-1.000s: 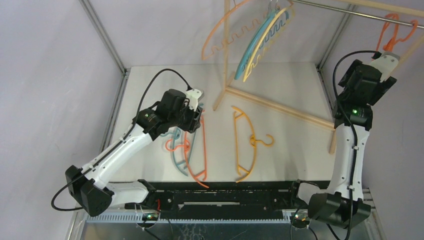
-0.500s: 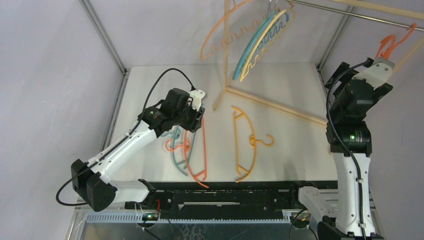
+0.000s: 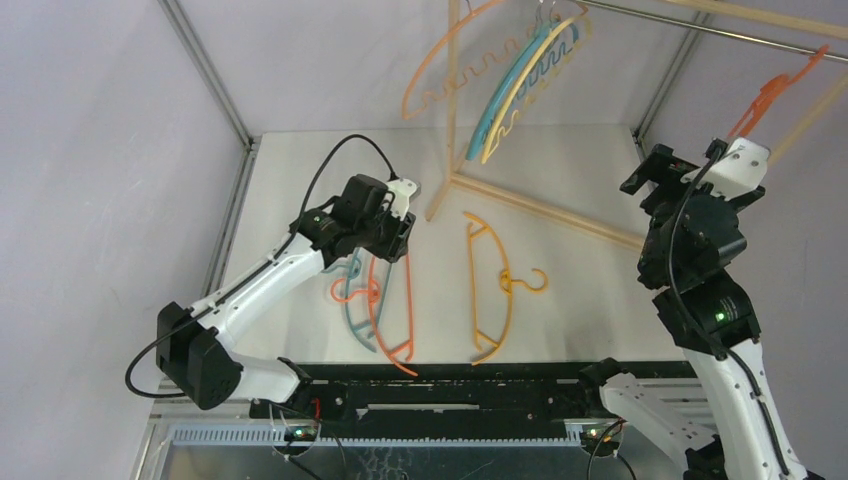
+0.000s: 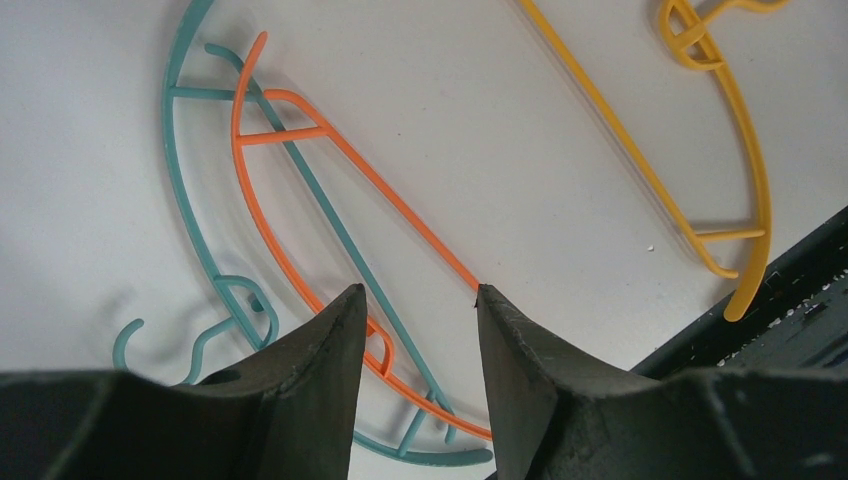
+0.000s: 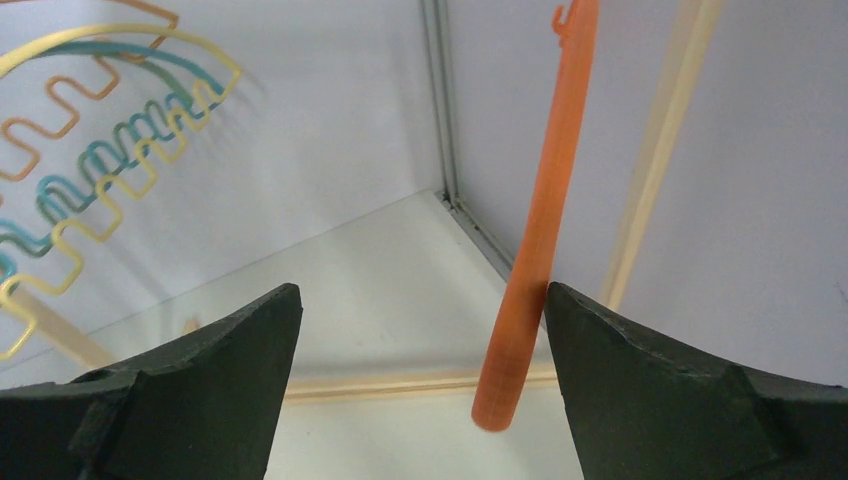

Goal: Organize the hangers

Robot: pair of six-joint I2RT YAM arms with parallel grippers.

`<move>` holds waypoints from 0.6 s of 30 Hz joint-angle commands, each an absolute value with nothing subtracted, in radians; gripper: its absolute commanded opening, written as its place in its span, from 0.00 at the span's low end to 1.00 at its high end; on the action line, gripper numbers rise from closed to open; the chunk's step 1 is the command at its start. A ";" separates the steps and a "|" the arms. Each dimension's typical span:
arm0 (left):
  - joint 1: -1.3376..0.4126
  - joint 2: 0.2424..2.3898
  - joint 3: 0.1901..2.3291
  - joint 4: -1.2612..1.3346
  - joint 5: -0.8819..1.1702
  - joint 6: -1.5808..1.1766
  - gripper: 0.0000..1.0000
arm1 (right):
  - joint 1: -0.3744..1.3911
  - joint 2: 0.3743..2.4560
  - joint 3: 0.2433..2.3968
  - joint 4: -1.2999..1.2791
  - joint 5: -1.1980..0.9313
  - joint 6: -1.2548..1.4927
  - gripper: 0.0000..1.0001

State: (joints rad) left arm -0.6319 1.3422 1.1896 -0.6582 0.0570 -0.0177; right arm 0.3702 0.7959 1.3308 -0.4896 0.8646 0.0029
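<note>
Three hangers lie on the table: an orange hanger (image 3: 388,300) crossed over a teal one (image 3: 352,312), and a yellow-orange one (image 3: 497,290) to their right. My left gripper (image 3: 393,245) hovers open over the orange and teal pair; in the left wrist view its jaws (image 4: 418,300) straddle the orange bar (image 4: 300,130) and teal bar (image 4: 180,160). Peach (image 3: 450,70), teal (image 3: 505,90) and yellow (image 3: 535,75) hangers hang on the rack. My right gripper (image 3: 740,142) is open; the tip of a hanging orange hanger (image 5: 535,250) sits between its jaws (image 5: 420,295), ungripped.
A pale wooden rack base (image 3: 545,207) lies across the table's far right, with an upright pole (image 3: 452,110) and a metal rail (image 3: 700,25) above. A black rail (image 3: 450,385) runs along the near edge. The enclosure walls stand close on both sides.
My right arm has moved up, with the tip of the hanging orange hanger now between its open jaws. My left gripper has lowered slightly over the orange and teal hangers.
</note>
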 commanded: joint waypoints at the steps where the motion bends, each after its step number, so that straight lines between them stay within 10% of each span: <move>1: -0.624 1.357 1.209 -0.617 0.073 -0.005 0.49 | 0.473 0.775 1.328 -0.561 0.935 0.034 0.98; 18: -0.623 1.402 1.213 -0.601 0.093 -0.016 0.48 | 0.787 0.780 1.303 -0.851 1.000 0.253 0.97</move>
State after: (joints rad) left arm -0.6312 1.4002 1.1896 -0.6495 0.0765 -0.0185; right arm 0.7563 0.7624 1.2930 -0.7845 1.0428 0.1871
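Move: The left hand hovers about 18 cm above the table. The orange hanger's middle lies below it, about 4 cm to its left and 2 cm back, with the teal hanger's about 9 cm left and level with it. From the right hand, high up, the yellow hanger lies some 20 cm left, level fore and aft and about 44 cm down; the orange one on the table is about 43 cm left and 1 cm ahead, and the hung orange hanger about 14 cm ahead, 9 cm right and 8 cm higher. Its fingers already wide open and empty, the right hand backs away from the hung orange hanger, swinging about 5 cm left while sinking as much, at first sideways and then more steeply down, and drifting 2 cm back towards the yellow hanger; its wrist turns some 10 degrees counter-clockwise and tips about as far down. Meanwhile the left hand eases nearly 2 cm straight down towards the orange hanger on the table, its half-open fingers unchanged and still clear of it. ##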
